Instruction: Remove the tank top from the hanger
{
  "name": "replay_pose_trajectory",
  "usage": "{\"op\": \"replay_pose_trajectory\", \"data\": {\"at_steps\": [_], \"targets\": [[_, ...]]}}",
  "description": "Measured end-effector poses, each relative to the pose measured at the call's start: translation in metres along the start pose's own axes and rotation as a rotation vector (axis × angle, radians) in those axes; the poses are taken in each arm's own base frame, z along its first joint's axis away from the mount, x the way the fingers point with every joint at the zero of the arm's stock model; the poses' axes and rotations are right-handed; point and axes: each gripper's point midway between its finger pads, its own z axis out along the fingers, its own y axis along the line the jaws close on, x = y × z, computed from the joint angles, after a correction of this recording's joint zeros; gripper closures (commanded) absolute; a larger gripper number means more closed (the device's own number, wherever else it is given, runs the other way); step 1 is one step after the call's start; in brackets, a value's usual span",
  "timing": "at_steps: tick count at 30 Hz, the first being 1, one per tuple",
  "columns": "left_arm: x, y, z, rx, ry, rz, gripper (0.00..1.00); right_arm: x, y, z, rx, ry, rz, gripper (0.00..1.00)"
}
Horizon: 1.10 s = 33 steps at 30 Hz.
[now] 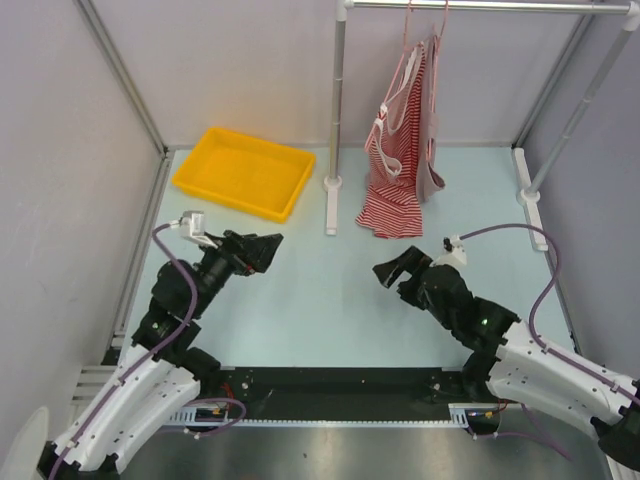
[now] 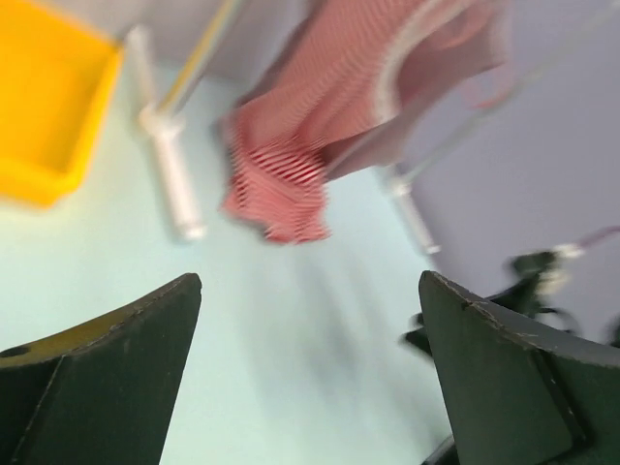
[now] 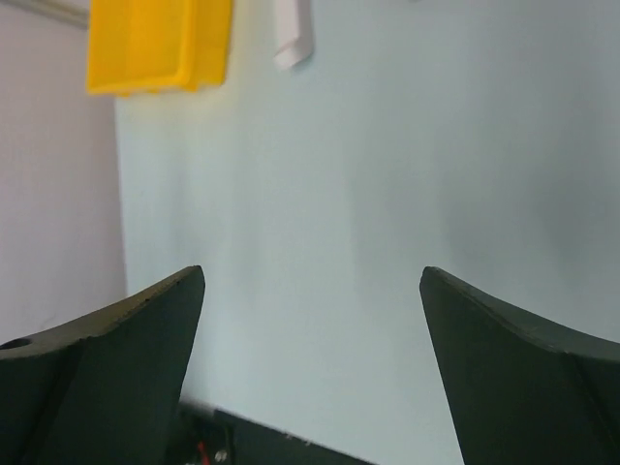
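The red-and-white striped tank top hangs on a thin pink hanger from the metal rail at the back right, and its bunched hem reaches down to the table. It shows blurred in the left wrist view, tank top, far ahead of the fingers. My left gripper is open and empty, well above the table, left of the garment and nearer the front. My right gripper is also open and empty, in front of the garment and pointing left.
A yellow tray lies at the back left. The rack's upright pole and white foot stand between tray and garment. Another foot lies by the right wall. Grey walls close in both sides.
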Motion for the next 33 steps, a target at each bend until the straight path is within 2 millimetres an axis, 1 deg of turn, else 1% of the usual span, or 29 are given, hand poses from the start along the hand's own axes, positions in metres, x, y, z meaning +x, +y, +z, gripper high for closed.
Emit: {"op": "replay_pose_trajectory", "data": {"at_steps": [1, 3, 4, 5, 6, 7, 9, 10, 11, 12, 14, 15, 16, 17, 20, 21, 23, 24, 26, 27, 28, 29, 30, 31, 33], "targets": [[0.008, 0.016, 0.003, -0.085, 0.041, -0.002, 0.01, -0.011, -0.005, 0.0, 0.053, -0.027, -0.022, 0.0], [0.024, 0.04, 0.004, -0.204, 0.107, 0.002, 0.01, -0.03, -0.013, -0.001, 0.145, -0.068, -0.071, 0.0], [0.03, 0.05, 0.002, -0.25, 0.132, 0.006, 0.01, -0.04, -0.015, -0.002, 0.18, -0.085, -0.1, 0.0], [0.039, 0.06, -0.001, -0.296, 0.168, 0.011, 0.01, -0.055, -0.013, -0.002, 0.214, -0.107, -0.135, 0.0], [0.044, 0.066, -0.005, -0.32, 0.188, 0.014, 0.01, -0.062, -0.008, -0.003, 0.219, -0.117, -0.158, 0.0], [0.048, 0.069, -0.009, -0.336, 0.208, 0.018, 0.0, -0.084, -0.005, -0.004, 0.24, -0.151, -0.202, 0.0], [0.049, 0.069, -0.015, -0.337, 0.217, 0.022, 0.0, -0.12, 0.01, -0.007, 0.25, -0.205, -0.271, 0.0], [0.049, 0.066, -0.018, -0.327, 0.218, 0.02, 0.01, -0.145, 0.018, -0.009, 0.256, -0.247, -0.292, 0.0], [0.047, 0.062, -0.021, -0.305, 0.216, 0.018, 0.01, -0.166, 0.026, -0.012, 0.257, -0.285, -0.307, 0.0], [0.046, 0.056, -0.024, -0.277, 0.213, 0.014, 0.0, -0.194, 0.032, -0.012, 0.276, -0.326, -0.32, 0.0], [0.043, 0.043, -0.028, -0.215, 0.21, 0.01, 0.01, -0.249, 0.051, -0.014, 0.278, -0.418, -0.352, 0.0], [0.042, 0.037, -0.031, -0.184, 0.206, 0.012, 0.0, -0.273, 0.058, -0.013, 0.278, -0.455, -0.374, 0.0], [0.041, 0.032, -0.032, -0.159, 0.205, 0.013, 0.01, -0.286, 0.062, -0.009, 0.278, -0.468, -0.396, 0.0], [0.041, 0.028, -0.034, -0.138, 0.208, 0.017, 0.01, -0.306, 0.072, -0.003, 0.263, -0.491, -0.431, 0.0], [0.044, 0.021, -0.037, -0.096, 0.23, 0.021, 0.01, -0.333, 0.089, 0.02, 0.228, -0.487, -0.498, 0.01], [0.045, 0.02, -0.038, -0.088, 0.235, 0.021, 0.01, -0.343, 0.096, 0.031, 0.213, -0.482, -0.517, 0.04], [0.048, 0.016, -0.042, -0.063, 0.249, 0.026, 0.01, -0.358, 0.108, 0.055, 0.183, -0.474, -0.545, 0.05], [0.049, 0.015, -0.043, -0.054, 0.254, 0.028, 0.01, -0.363, 0.111, 0.064, 0.174, -0.473, -0.552, 0.06], [0.051, 0.012, -0.045, -0.034, 0.266, 0.034, 0.01, -0.366, 0.112, 0.084, 0.158, -0.454, -0.56, 0.06], [0.052, 0.011, -0.045, -0.026, 0.271, 0.037, 0.01, -0.365, 0.112, 0.09, 0.153, -0.445, -0.562, 0.1], [0.053, 0.01, -0.046, -0.02, 0.275, 0.038, 0.01, -0.364, 0.11, 0.096, 0.15, -0.433, -0.564, 0.11], [0.053, 0.01, -0.046, -0.016, 0.28, 0.039, 0.01, -0.363, 0.108, 0.102, 0.152, -0.419, -0.567, 0.16], [0.054, 0.009, -0.047, -0.014, 0.284, 0.04, 0.01, -0.364, 0.11, 0.106, 0.144, -0.414, -0.569, 0.21], [0.055, 0.009, -0.047, -0.01, 0.288, 0.043, 0.0, -0.366, 0.114, 0.11, 0.133, -0.416, -0.572, 0.24], [0.056, 0.008, -0.047, -0.004, 0.296, 0.044, 0.01, -0.37, 0.122, 0.115, 0.106, -0.418, -0.576, 0.35]]}}
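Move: The tank top hangs roughly 29 cm ahead of my right hand, some 6 cm to the right, its middle about 14 cm higher; its pink hanger starts near the same spot but around 11 cm higher still. From this hand, the left white foot bar lies 28 cm ahead and 18 cm left, the right one 28 cm ahead and 34 cm right, both 16 cm below. From my left hand the tank top is about 27 cm ahead, 27 cm right, level. With my right hand I reach fast towards the tank top's upper right side, about 31 cm forward and 23 cm up, swinging right first and then easing back left. Meanwhile I roll its left side down and tip the fingers up some 25 degrees, starting to close them around the cloth edge and hanger wire only as I arrive. My empty, open left hand dips, then draws back about 5 cm. ##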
